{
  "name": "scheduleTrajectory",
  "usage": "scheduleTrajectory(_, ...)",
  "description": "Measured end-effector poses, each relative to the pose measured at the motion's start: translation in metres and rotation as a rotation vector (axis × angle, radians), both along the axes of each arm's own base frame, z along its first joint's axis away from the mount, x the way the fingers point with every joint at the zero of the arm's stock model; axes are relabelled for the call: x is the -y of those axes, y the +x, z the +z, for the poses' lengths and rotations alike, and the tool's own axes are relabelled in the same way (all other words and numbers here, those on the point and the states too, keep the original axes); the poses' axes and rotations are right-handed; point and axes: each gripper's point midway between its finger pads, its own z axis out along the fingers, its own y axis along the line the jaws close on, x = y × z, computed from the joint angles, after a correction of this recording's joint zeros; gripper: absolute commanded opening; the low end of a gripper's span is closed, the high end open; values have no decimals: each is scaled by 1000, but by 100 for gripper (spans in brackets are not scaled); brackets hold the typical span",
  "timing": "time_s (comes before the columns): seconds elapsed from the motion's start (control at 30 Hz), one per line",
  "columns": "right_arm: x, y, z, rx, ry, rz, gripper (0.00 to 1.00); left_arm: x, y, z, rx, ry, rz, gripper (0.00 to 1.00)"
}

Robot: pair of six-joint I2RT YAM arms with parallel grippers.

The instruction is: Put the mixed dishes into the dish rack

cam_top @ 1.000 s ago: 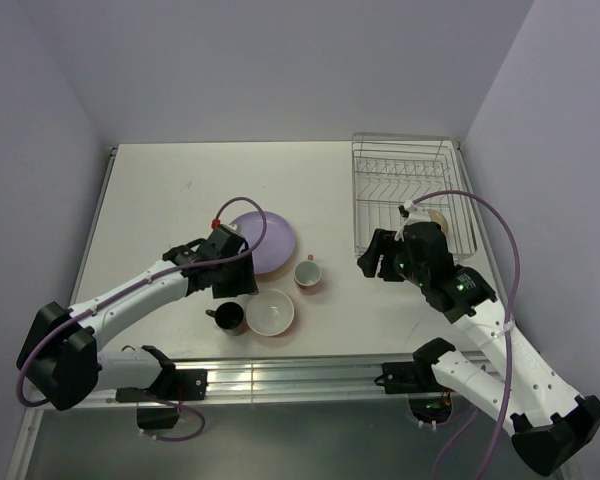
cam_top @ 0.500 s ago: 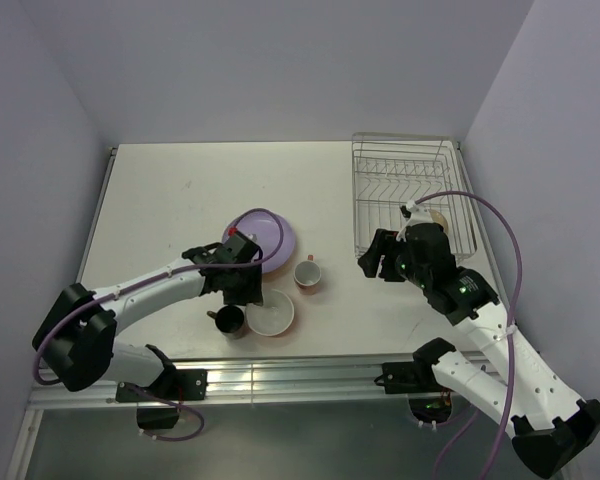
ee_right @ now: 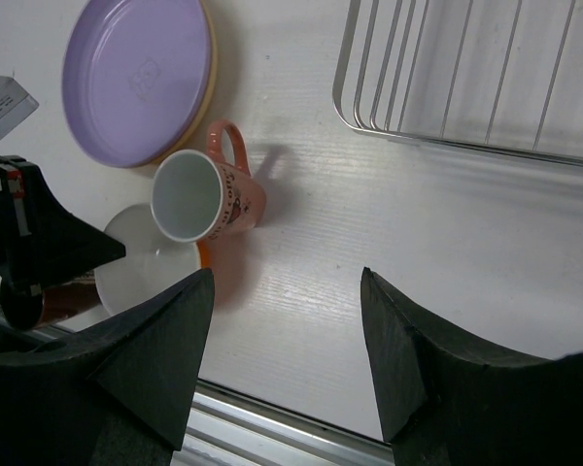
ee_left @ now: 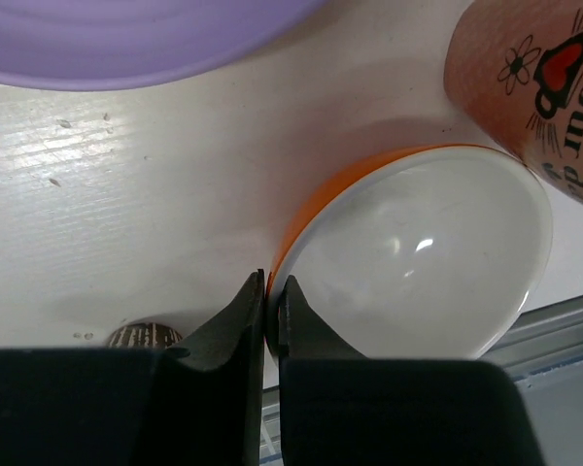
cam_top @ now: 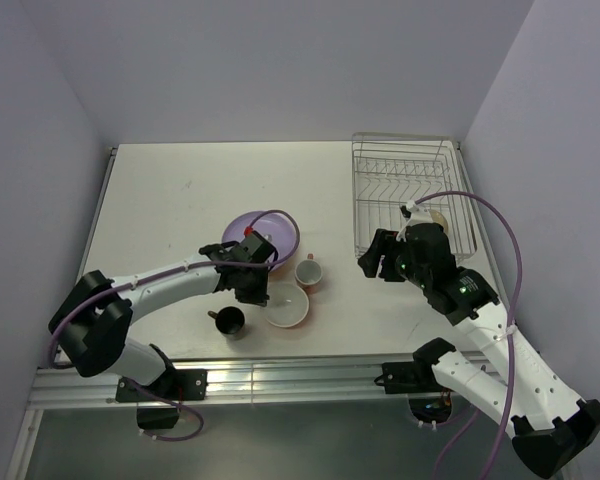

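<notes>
My left gripper (ee_left: 270, 291) is shut on the left rim of the orange bowl (ee_left: 418, 262), which is white inside; from above the bowl (cam_top: 288, 308) sits near the table's front edge. The pink mug (cam_top: 307, 272) stands just behind it, print showing (ee_left: 534, 78). The lilac plate (cam_top: 270, 232) lies flat behind the left wrist. A small black cup (cam_top: 228, 320) stands left of the bowl. My right gripper (ee_right: 287, 277) hangs open and empty over bare table, between the mug (ee_right: 199, 199) and the dish rack (cam_top: 410, 190).
The rack (ee_right: 466, 78) stands at the table's back right, close to the right wall. An aluminium rail (cam_top: 300, 378) runs along the front edge just below the bowl. Walls close in the left, back and right sides.
My left gripper swung right from beside the plate, reached the bowl and shut on its rim. The bowl shifted a little to the right. The right arm has stayed still.
</notes>
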Motion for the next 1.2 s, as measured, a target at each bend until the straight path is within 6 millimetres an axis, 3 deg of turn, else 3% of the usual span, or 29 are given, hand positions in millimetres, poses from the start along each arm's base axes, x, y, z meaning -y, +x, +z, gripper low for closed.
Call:
scheduleTrajectory(0.17,-3,-2,0,-5,9,16,70,-1,2,3,19,24,8,0)
scheduleTrajectory(0.3,-8,-5,-1,-20,24,43,77,-3,0,14,43,20,15,0)
scheduleTrajectory(0.47,-18,-10,-4,-55,49,92,86,1,-8,48,102,-50,-1,0)
scheduleTrajectory(0.6,-30,-18,-3,-85,100,154,88,7,-14,81,158,-145,-21,0)
scheduleTrajectory(0.87,-72,-38,32,-90,330,345,89,20,-12,137,268,-311,-22,0)
scheduleTrajectory(1.03,-89,-52,56,-60,465,454,89,28,-5,149,299,-360,-10,0)
scheduleTrajectory(1.2,-94,-60,67,-52,515,502,89,37,-2,161,317,-409,-2,0)
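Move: The left hand already pinches the bowl's left rim, the bowl's middle about 4 cm to its right, 1 cm nearer the base and 2 cm lower. The right gripper waits about 22 cm right, 3 cm ahead and 14 cm higher; the pink mug is 9 cm right and 5 ahead, the purple plate 13 ahead and 1 left, the black mug 9 left and 5 back. From the right hand, the bowl is roughly 18 cm left, 4 back and 16 below. Upward, some 16 cm after a slow start, the left hand lifts the bowl by its rim, easing a little right towards the right gripper as its fingers tilt up rightward and forward. The right hand comes to meet the bowl, about 9 cm left, 6 back and 6 up, turning counter-clockwise while its left side rolls up about 30 degrees and its fingers open wider. ##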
